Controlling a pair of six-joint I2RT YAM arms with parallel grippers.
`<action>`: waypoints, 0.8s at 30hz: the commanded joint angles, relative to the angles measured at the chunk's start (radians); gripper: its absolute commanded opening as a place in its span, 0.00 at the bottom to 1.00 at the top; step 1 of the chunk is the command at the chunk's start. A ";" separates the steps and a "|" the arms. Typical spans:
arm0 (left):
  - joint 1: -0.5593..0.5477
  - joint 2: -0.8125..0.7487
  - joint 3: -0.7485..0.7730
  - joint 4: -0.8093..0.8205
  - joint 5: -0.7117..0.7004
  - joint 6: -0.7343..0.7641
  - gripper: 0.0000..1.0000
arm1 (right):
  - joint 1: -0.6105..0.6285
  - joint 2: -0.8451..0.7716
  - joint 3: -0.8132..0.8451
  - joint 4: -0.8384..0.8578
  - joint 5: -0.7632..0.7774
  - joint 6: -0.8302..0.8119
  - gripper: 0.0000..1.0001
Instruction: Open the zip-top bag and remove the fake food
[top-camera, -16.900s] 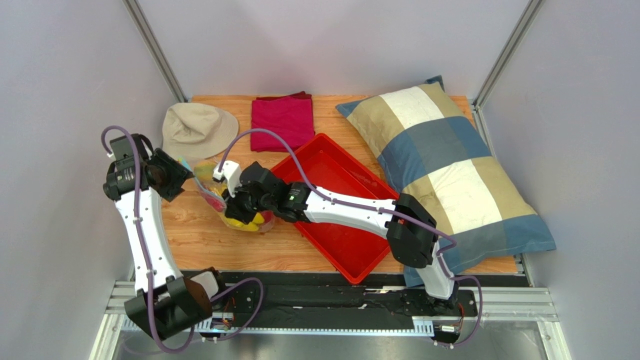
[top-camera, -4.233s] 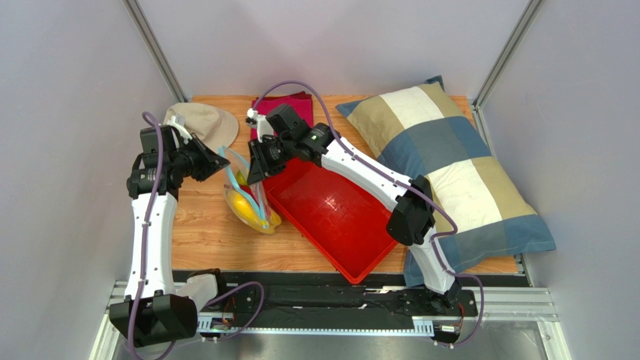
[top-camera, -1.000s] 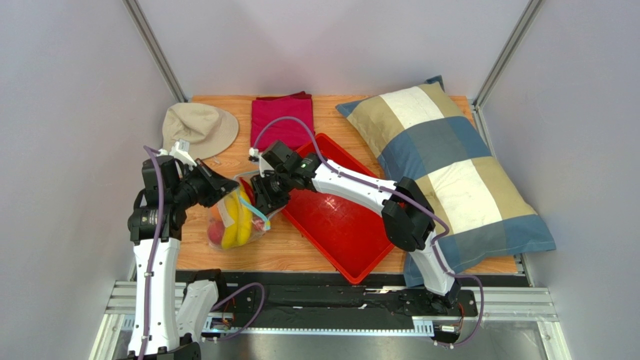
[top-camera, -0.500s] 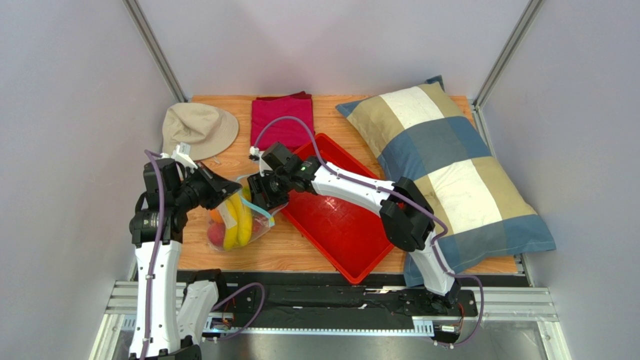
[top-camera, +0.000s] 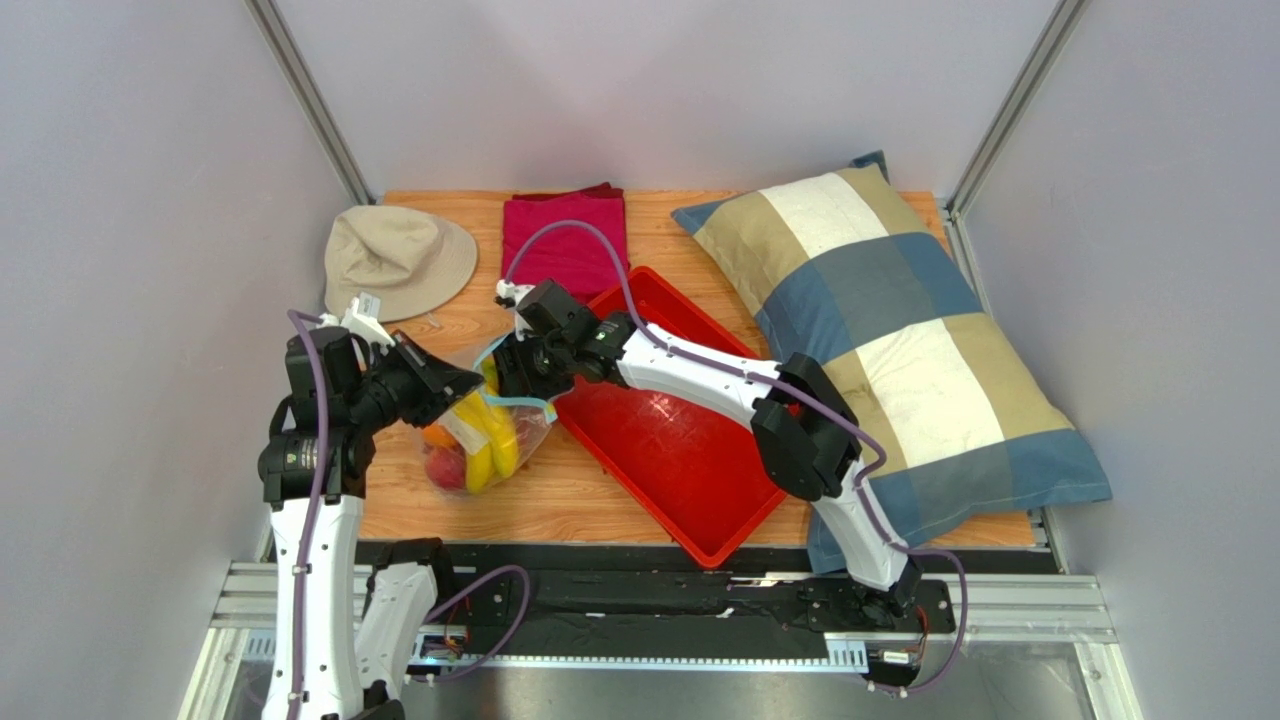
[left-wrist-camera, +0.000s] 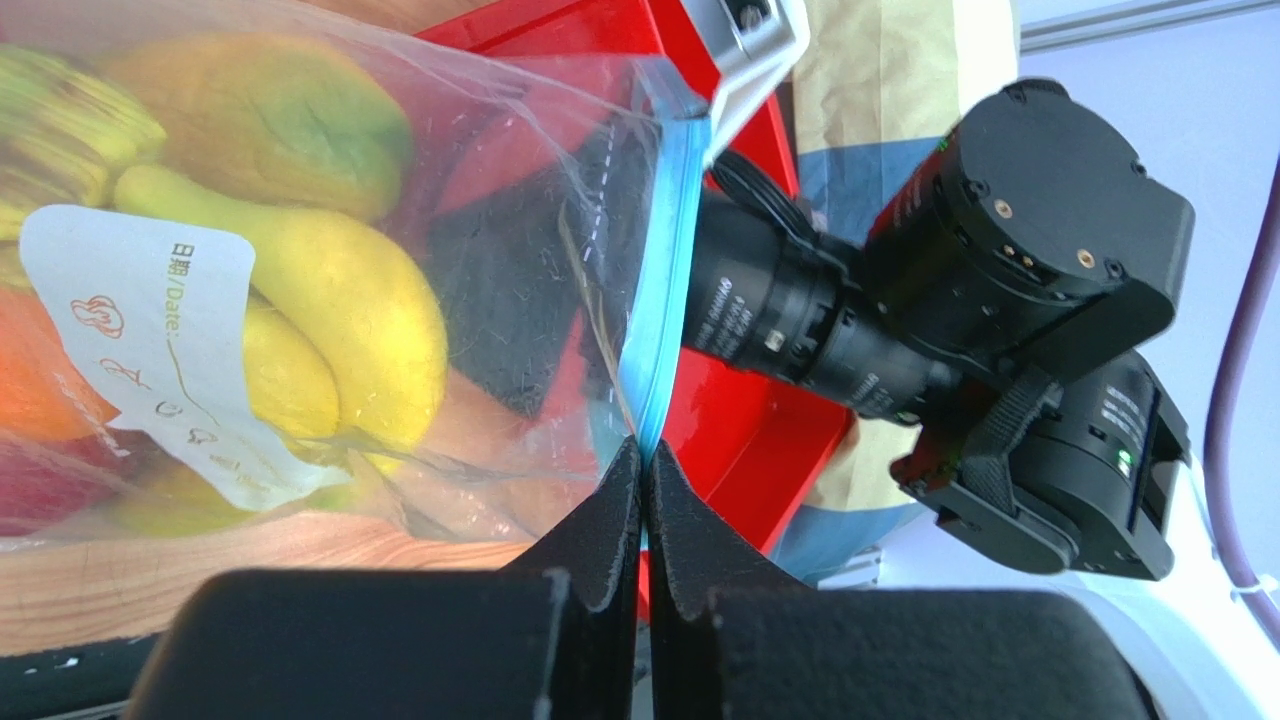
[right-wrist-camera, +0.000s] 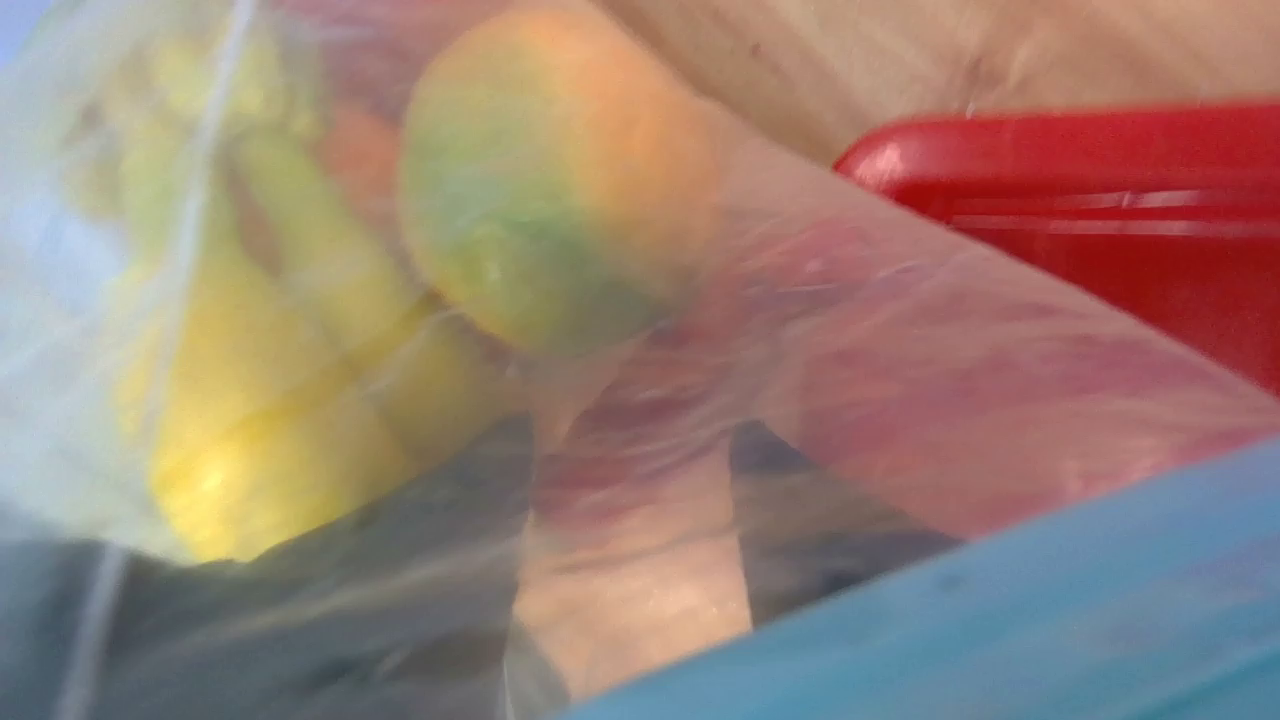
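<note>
The clear zip-top bag (top-camera: 484, 438) lies on the table between my two grippers, its white label (left-wrist-camera: 158, 353) facing the left wrist camera. Inside it are yellow bananas (top-camera: 481, 432), a green-orange mango (right-wrist-camera: 549, 195) and a red apple (top-camera: 443, 468). My left gripper (top-camera: 451, 395) is shut on the bag's blue zip strip (left-wrist-camera: 661, 285), pinching it at the fingertips (left-wrist-camera: 645, 458). My right gripper (top-camera: 520, 375) is at the other side of the bag's mouth. Its fingers (right-wrist-camera: 376, 600) show blurred through the plastic, spread apart, with the mango just beyond them.
A red tray (top-camera: 676, 450) lies right of the bag, under the right arm. A beige hat (top-camera: 394, 258) and a folded magenta cloth (top-camera: 567, 240) lie at the back. A large checked pillow (top-camera: 887, 338) fills the right side.
The right gripper has moved slightly back and left at the bag's mouth. The left gripper has kept its hold on the zip strip, and the bag has shifted a little.
</note>
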 joint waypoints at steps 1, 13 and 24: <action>-0.003 -0.018 0.008 -0.022 0.031 -0.008 0.00 | -0.009 0.058 0.078 0.098 0.134 -0.068 0.52; -0.004 -0.037 0.014 -0.096 -0.079 0.001 0.00 | 0.003 -0.058 0.119 0.031 0.163 -0.157 0.00; -0.004 -0.005 0.020 -0.068 -0.131 -0.006 0.00 | 0.023 -0.251 -0.028 -0.002 0.205 -0.207 0.01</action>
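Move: My right fingers are already inside the bag mouth, a bit over half open. The mango lies about 6 cm to their left, 2 cm ahead and 5 cm lower; the bananas about 5 cm back, 5 cm left and 6 cm lower. The red tray's middle is some 20 cm to their right. My left hand already pinches one end of the blue zip; from it the bag mouth is about 5 cm ahead, 3 cm right and 13 cm below. I push my right fingers about 4 cm farther forward inside the bag mouth, dipping slightly as I shut them, then draw them up and out some 12 cm, drifting right and a little back while the hand tilts to aim more forward. My left hand keeps its pinch on the zip end, easing a couple of centimetres down and to the left. ##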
